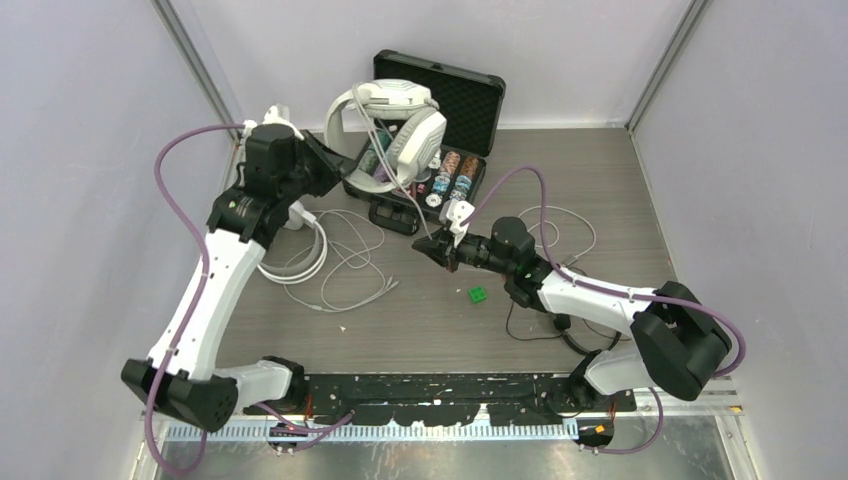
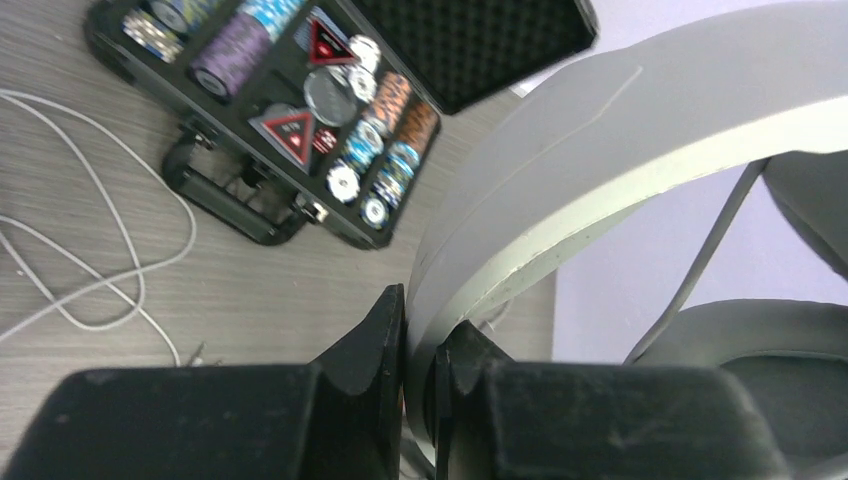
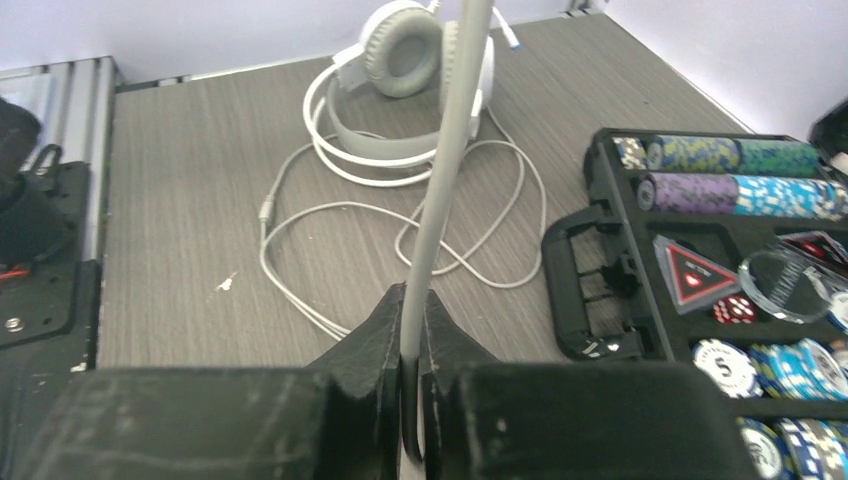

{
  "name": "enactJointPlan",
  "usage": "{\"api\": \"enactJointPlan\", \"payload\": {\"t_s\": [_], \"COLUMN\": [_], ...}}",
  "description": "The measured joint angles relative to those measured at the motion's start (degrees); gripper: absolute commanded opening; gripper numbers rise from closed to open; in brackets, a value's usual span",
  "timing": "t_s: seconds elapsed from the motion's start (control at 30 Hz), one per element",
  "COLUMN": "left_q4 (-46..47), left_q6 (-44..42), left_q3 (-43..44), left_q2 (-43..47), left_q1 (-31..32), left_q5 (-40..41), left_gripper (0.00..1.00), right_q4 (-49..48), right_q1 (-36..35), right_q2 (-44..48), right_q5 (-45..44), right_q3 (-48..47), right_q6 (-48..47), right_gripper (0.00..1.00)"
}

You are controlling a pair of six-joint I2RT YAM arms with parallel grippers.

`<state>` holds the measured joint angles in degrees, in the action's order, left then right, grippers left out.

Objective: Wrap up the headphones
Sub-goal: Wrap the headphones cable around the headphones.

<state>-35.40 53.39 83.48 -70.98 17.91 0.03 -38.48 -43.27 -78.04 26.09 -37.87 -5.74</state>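
Note:
A large white pair of headphones (image 1: 400, 115) hangs in the air over the open black case. My left gripper (image 1: 335, 165) is shut on its headband (image 2: 600, 130), which sits clamped between the jaws of that gripper (image 2: 420, 330). The pair's grey cable (image 3: 440, 180) runs down to my right gripper (image 1: 442, 250), and that gripper (image 3: 415, 305) is shut on it. A second white pair (image 1: 300, 250) lies on the table with its cable (image 3: 300, 240) in loose loops. A black pair (image 1: 565, 325) is partly hidden under my right arm.
An open black case of poker chips (image 1: 440, 175) stands at the back middle, its foam lid raised. A small green block (image 1: 478, 294) lies on the table near my right gripper. Walls close in the table at the left, right and back.

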Motion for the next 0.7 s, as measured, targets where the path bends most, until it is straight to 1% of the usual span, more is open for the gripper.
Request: {"api": "enactJointPlan", "payload": {"t_s": [0.17,0.3,0.4,0.6,0.7], "left_q4": [-1.64,-3.34,-4.20,-5.40,-5.62], "left_q6": [-0.04,-0.07,0.02,0.61,0.85], "left_q3": [-2.47,-1.62,-0.52,-0.31,-0.31], "left_q2": [7.72,11.32,11.50,10.27,10.19], "left_q1": [-0.33,-0.44,-0.42,-0.42,-0.44], "left_q5": [-5.79,-8.85,-11.23,-13.86,-14.21], "left_gripper": [0.00,0.00,0.00,0.00,0.00], "right_q4": [-1.11,-6.43,-10.03,-16.00,-17.77], "right_q1": [1.84,2.25,2.25,2.25,2.25], "right_q2": [-0.66,-3.52,-6.45,-11.26,-12.31], "right_q5": [-1.38,-1.33,-1.07,0.24,1.51], "right_q3": [0.04,1.20,2.67,4.63,4.66], "right_q6": [1.33,3.45,5.64,8.63,8.74], "right_gripper": [0.27,0.29,0.32,0.45,0.46]}}
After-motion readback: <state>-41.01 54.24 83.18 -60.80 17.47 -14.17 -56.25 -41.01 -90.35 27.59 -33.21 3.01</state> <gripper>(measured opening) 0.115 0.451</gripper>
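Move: The left hand holds the white headphones by the band. The cable stretch pinched by the right hand lies about 15 cm to its right, 10 cm back and 14 cm lower. From the right hand, those headphones hang some 15 cm ahead, 5 cm left and 14 cm higher. The poker case sits 15 cm ahead and 1 cm left, the green block 7 cm back and 10 cm right, both some 17 cm below. Back about 8 cm and up 4 goes the left hand, keeping its pinch on the headband and yawing clockwise some 15 degrees, which carries the headphones nearer the right side of the work. The right hand edges forward a little, then sinks about 5 cm, tipping its wrist slightly, while its fingers open to nearly half and give up their pinch on the cable. ##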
